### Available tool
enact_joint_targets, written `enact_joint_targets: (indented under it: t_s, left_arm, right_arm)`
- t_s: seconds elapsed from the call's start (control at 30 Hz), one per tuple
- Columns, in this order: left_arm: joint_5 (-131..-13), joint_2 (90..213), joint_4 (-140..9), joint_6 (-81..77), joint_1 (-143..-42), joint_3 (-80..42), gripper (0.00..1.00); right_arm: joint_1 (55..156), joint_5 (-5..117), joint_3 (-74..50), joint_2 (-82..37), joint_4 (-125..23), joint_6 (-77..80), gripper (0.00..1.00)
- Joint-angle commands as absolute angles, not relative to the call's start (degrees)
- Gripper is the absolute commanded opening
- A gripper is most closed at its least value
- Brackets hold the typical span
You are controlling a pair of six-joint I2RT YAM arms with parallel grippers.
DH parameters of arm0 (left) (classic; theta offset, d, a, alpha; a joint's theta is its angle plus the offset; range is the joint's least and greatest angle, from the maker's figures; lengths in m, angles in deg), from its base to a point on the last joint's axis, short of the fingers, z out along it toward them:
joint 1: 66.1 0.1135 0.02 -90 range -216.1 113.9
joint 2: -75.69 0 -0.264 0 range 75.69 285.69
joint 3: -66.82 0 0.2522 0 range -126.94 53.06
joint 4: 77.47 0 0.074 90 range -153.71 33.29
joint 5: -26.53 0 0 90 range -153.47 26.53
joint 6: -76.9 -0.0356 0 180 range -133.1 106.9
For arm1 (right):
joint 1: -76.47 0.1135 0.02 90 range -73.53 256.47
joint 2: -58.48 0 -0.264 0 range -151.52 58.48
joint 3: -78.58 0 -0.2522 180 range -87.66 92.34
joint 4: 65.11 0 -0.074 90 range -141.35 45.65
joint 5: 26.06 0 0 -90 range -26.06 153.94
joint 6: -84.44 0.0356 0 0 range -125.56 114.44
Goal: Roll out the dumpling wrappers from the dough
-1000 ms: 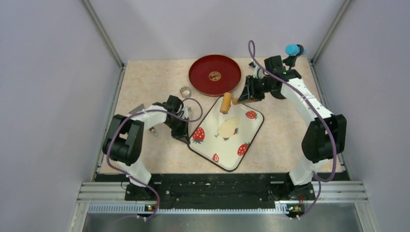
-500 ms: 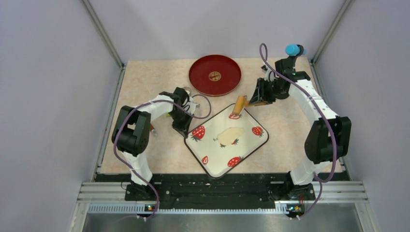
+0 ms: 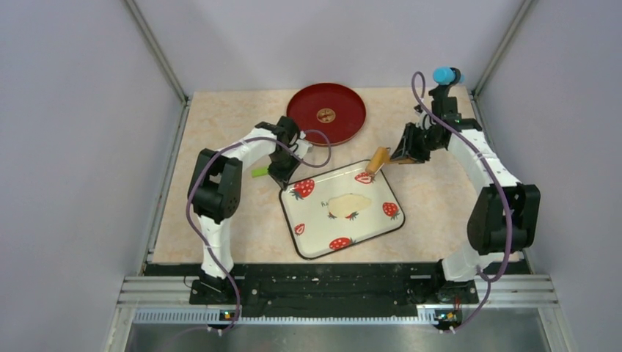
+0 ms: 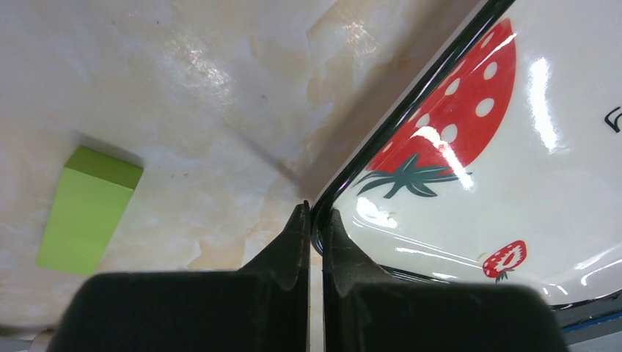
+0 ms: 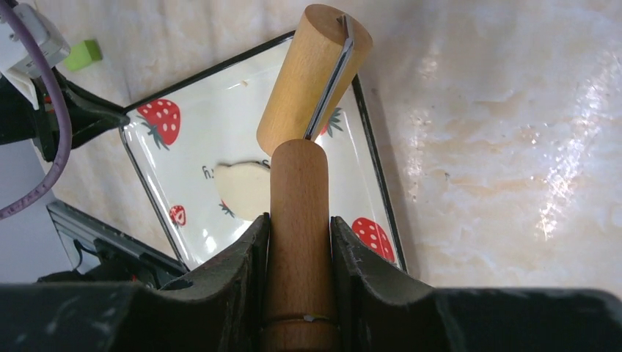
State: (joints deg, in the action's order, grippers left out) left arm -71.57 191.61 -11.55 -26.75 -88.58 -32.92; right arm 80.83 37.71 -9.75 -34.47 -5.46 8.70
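The dough (image 3: 350, 204) lies as a flat pale oval in the middle of the strawberry tray (image 3: 292, 224). My left gripper (image 3: 283, 180) is shut on the tray's black rim (image 4: 411, 95) at its far left corner, one finger inside and one outside. My right gripper (image 3: 400, 155) is shut on the handle of the wooden roller (image 3: 378, 160), whose drum (image 5: 312, 73) hangs over the tray's far right corner, apart from the dough (image 5: 246, 187). In the left wrist view the left gripper (image 4: 315, 216) pinches the rim. Dumpling wrappers are out of view.
A red round plate (image 3: 326, 114) sits at the back of the table. A small green block (image 3: 259, 171) lies left of the tray, beside the left arm. A blue-capped post (image 3: 444, 75) stands at the back right corner.
The left gripper has swung the tray's held corner toward the back, turning the tray clockwise. The right gripper has carried the roller rightward, off the tray's middle.
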Motion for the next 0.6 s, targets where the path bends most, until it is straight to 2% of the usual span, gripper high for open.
enact_joint_targets:
  t_s: [0.0,0.27,0.57]
  left_arm:
    - [-64.78,195.29,-12.58,-27.73,-88.92,-37.25,0.00]
    - [-61.99,193.63,-15.24,-28.19,-89.32,-36.95,0.00]
    - [-59.14,197.62,-14.69,-28.41,-91.41,-43.95,0.00]
  right_arm:
    - [76.98,36.49,-15.10,-26.83,-14.10,13.91,0.00]
    - [67.91,34.48,-26.49,-18.86,-21.11,18.20,0.00]
    - [60.72,38.10,-33.79,-14.98,-25.33,21.04,0.00]
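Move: Out to the right hand's right, about 12 cm away and 15 cm below, lies the bare table beside the tray. This hand holds the rolling pin, whose barrel is some 5 cm left, 4 ahead and 7 below. The dough sheet lies 13 cm left, 8 back and 14 below; the stand's foot 18 ahead, 14 right. The left fingers are at the tray's far left corner, the green block 7 cm left and 5 ahead, the dough sheet 21 right, 7 back. Swinging the rolling pin off the tray, the right hand goes about 10 cm right, slightly back and down, turning some 25 degrees clockwise with its grip on the handle kept. The left hand hardly moves at first, its fingertips on the tray's corner rim, then heads forward and a little up, about 3 cm, and comes free of it. ##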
